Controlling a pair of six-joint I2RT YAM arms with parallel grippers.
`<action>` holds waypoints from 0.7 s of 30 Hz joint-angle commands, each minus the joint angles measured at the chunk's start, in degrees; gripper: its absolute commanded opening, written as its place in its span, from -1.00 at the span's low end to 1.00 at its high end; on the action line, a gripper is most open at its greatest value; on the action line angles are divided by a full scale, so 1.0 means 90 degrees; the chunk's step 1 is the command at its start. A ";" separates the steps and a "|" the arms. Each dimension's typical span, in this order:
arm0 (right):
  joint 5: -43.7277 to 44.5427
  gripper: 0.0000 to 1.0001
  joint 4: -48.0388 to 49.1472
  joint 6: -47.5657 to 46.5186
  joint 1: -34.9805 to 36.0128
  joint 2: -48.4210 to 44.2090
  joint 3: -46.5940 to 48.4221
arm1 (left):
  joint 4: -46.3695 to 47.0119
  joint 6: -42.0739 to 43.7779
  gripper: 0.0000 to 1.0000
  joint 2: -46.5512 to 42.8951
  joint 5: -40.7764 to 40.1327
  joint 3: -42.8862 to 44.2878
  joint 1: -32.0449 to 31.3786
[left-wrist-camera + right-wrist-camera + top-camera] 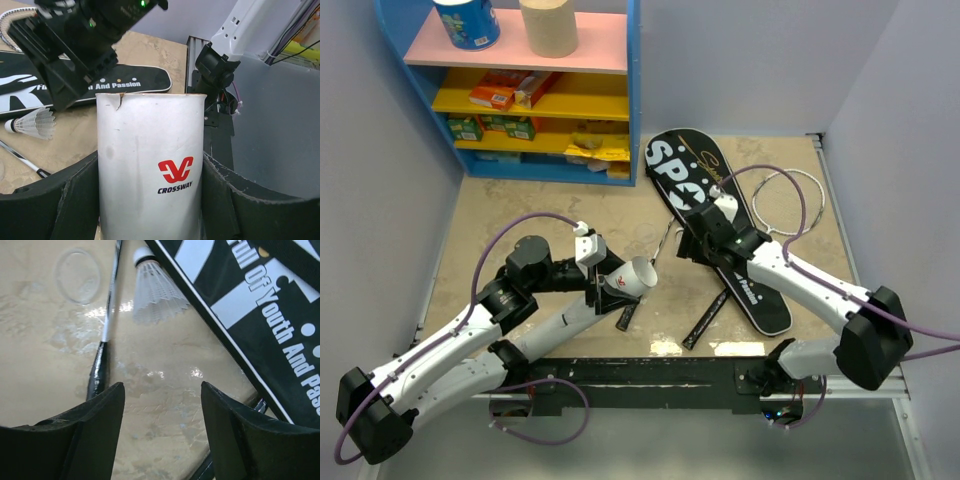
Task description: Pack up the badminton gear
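My left gripper (612,290) is shut on the long white tube (638,275), which it holds tilted above the table's middle. In the left wrist view the tube (150,165), marked CROSSWAY, fills the gap between both fingers (75,200). The black bag (705,195) lies diagonally at centre right. My right gripper (698,243) hovers at its left edge; in the right wrist view it (162,395) is open over bare table. A white shuttlecock (155,290) lies beside the bag (260,305), next to a racket shaft (107,315). A white racket head (790,195) sticks out from behind the bag.
A blue shelf (620,100) stands at the back left with a blue roll (468,22), a tan roll (548,25) and small boxes (495,95). Two black racket handles (705,320) lie near the front rail (650,375). A clear round lid (77,275) lies flat on the table.
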 commanded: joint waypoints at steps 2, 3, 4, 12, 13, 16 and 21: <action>0.0090 0.33 0.1350 0.1254 -0.0180 -0.0108 -0.0690 | 0.0327 0.0208 -0.86 -0.0020 -0.0040 0.0226 -0.0010; 0.0051 0.33 0.1447 0.1392 -0.0190 -0.0050 -0.0760 | 0.0327 0.0208 -0.87 -0.0030 -0.0049 0.0226 -0.0001; 0.0041 0.33 0.1622 0.1510 -0.0219 -0.0020 -0.0809 | 0.0327 0.0218 -0.87 -0.0020 -0.0049 0.0226 -0.0001; -0.0008 0.33 0.2386 0.2292 -0.0229 0.0419 -0.0966 | 0.0318 0.0218 -0.87 -0.0020 -0.0040 0.0226 -0.0001; 0.0011 0.32 0.2405 0.2341 -0.0229 0.0555 -0.0937 | 0.0308 0.0218 -0.86 -0.0020 -0.0040 0.0226 -0.0001; 0.0050 0.30 0.2444 0.2487 -0.0219 0.0722 -0.0839 | 0.0298 0.0218 -0.86 -0.0030 -0.0040 0.0236 -0.0010; 0.0265 0.23 0.2484 0.2624 -0.0239 0.1034 -0.0673 | 0.0298 0.0228 -0.87 -0.0059 -0.0049 0.0236 -0.0010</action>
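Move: The remaining shuttlecock lies about 9 cm ahead of the right hand, some 1 cm left and 11 cm below. On the table around it, from the same hand, the clear lid is about 13 cm ahead and 12 left, the left racket handle 2 cm back and 12 left, and the racket bag's middle 16 cm ahead and 6 right. From the left hand the shuttlecock is roughly 20 cm ahead, 18 right and 22 below. Lower the right gripper towards the shuttlecock by about 5 cm in all: sink first, ease forward some 3 cm and a little left, then sink again. Meanwhile roll the wrist so its left side rises and swing it clockwise, each about 15 degrees; keep the fingers open and stay clear of the shuttlecock. ##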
